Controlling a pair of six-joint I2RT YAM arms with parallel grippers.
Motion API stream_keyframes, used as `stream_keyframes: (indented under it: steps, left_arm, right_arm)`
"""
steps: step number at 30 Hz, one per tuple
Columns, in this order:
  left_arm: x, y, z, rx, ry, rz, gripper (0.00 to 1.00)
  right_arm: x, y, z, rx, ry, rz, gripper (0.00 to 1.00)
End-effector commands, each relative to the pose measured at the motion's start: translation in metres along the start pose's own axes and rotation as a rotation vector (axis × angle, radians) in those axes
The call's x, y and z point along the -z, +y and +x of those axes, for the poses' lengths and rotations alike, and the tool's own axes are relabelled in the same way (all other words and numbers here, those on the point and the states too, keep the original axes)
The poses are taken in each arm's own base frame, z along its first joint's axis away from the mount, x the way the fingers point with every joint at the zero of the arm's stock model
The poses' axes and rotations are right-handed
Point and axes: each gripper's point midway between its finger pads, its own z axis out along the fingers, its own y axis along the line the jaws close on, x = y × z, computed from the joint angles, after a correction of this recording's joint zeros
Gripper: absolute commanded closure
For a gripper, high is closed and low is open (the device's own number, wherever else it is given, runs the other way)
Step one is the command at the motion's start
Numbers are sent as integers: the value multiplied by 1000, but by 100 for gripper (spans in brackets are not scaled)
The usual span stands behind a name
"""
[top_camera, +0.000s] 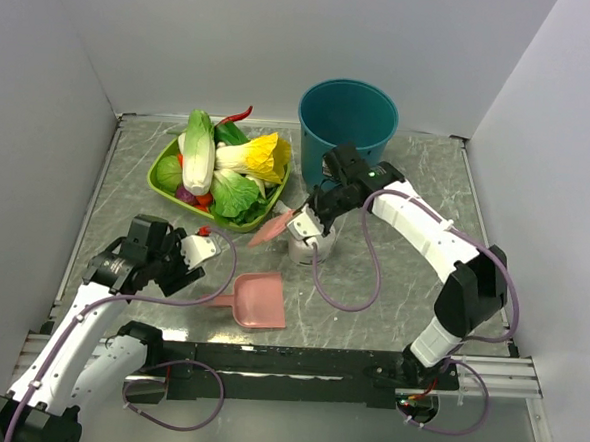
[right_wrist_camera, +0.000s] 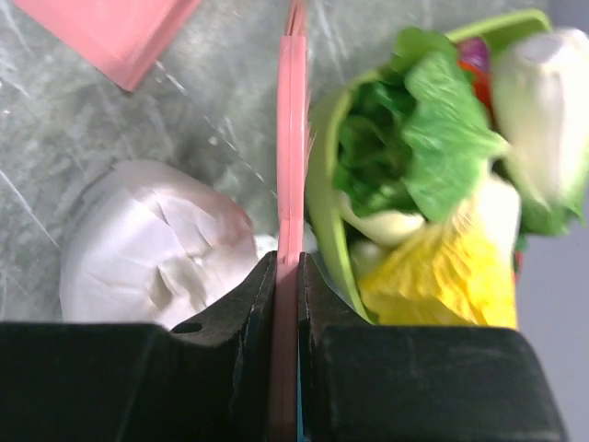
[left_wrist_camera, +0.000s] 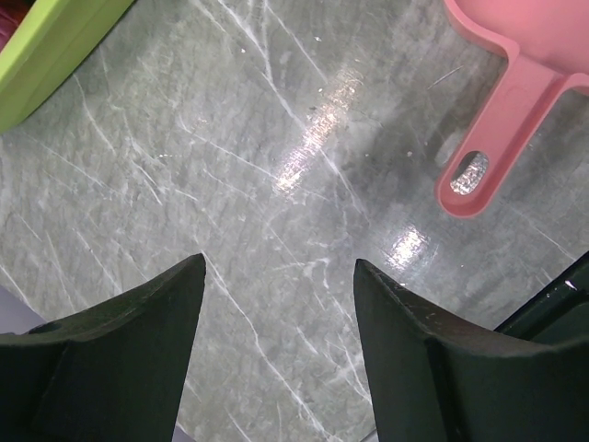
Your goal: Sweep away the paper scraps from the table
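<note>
My right gripper (top_camera: 310,220) (right_wrist_camera: 287,262) is shut on a thin pink sweeper (top_camera: 271,230) (right_wrist_camera: 292,138), which points past the front corner of the green tray. An upright white tissue roll (top_camera: 312,244) (right_wrist_camera: 156,249) stands just under and beside this gripper. A pink dustpan (top_camera: 260,301) (left_wrist_camera: 502,120) (right_wrist_camera: 110,32) lies flat on the grey marble table (top_camera: 372,276) (left_wrist_camera: 230,166), its handle toward my left gripper (top_camera: 201,250) (left_wrist_camera: 279,276). That gripper is open above bare table, with nothing between its fingers. White paper scraps show between the roll and the green tray.
A green tray (top_camera: 162,178) (left_wrist_camera: 46,55) (right_wrist_camera: 322,184) piled with vegetables sits at the back left. A teal bucket (top_camera: 348,119) stands at the back centre. White walls enclose the table on three sides.
</note>
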Motion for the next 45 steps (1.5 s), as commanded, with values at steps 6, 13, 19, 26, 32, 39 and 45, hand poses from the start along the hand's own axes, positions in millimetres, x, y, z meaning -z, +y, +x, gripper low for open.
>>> stream_keyframes:
  steps: [6, 13, 19, 26, 32, 39, 45]
  left_arm:
    - [-1, 1, -8, 4, -33, 10, 30]
    - [0, 2, -9, 13, -37, 3, 30]
    - [-2, -1, 0, 47, -6, -6, 27]
    - [0, 1, -3, 74, -9, -8, 3]
    - [7, 6, -13, 135, -29, -27, 3]
    - [16, 41, -29, 261, -77, -203, 4]
    - [26, 53, -41, 277, -120, -241, 4]
  right_arm:
    - [18, -19, 53, 0, 169, 6, 100]
    - [25, -25, 101, 32, 279, -21, 100]
    - [16, -30, 130, 56, 311, -23, 100]
    - [-21, -12, 129, 70, 246, -99, 100]
    - [-36, 4, 71, 83, 123, -158, 100]
    - [-31, 30, 0, 100, 13, -186, 100]
    - [-3, -18, -31, 55, 14, 42, 100]
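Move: The right hand holds the pink brush. The paper scrap it is going for lies roughly 5 cm ahead of this hand, 4 cm to its left and 17 cm below. The paper-filled cup is about 4 cm back and 3 cm to the right, while the dustpan is some 15 cm back and 8 cm left. The vegetable basket's middle is about 13 cm ahead and 18 cm left. From the left hand, the scrap lies about 17 cm ahead, 19 cm right and 10 cm below. With its grip kept on the brush, the right hand sweeps the paper scrap back towards the dustpan: it first reaches about 12 cm forward and a little right past the scrap while sinking some 7 cm, then draws back about 14 cm and somewhat left, rising near the end of the stroke. The empty left hand opens wider, then lifts about 3 cm and edges forward, turning some 15 degrees counter-clockwise. ##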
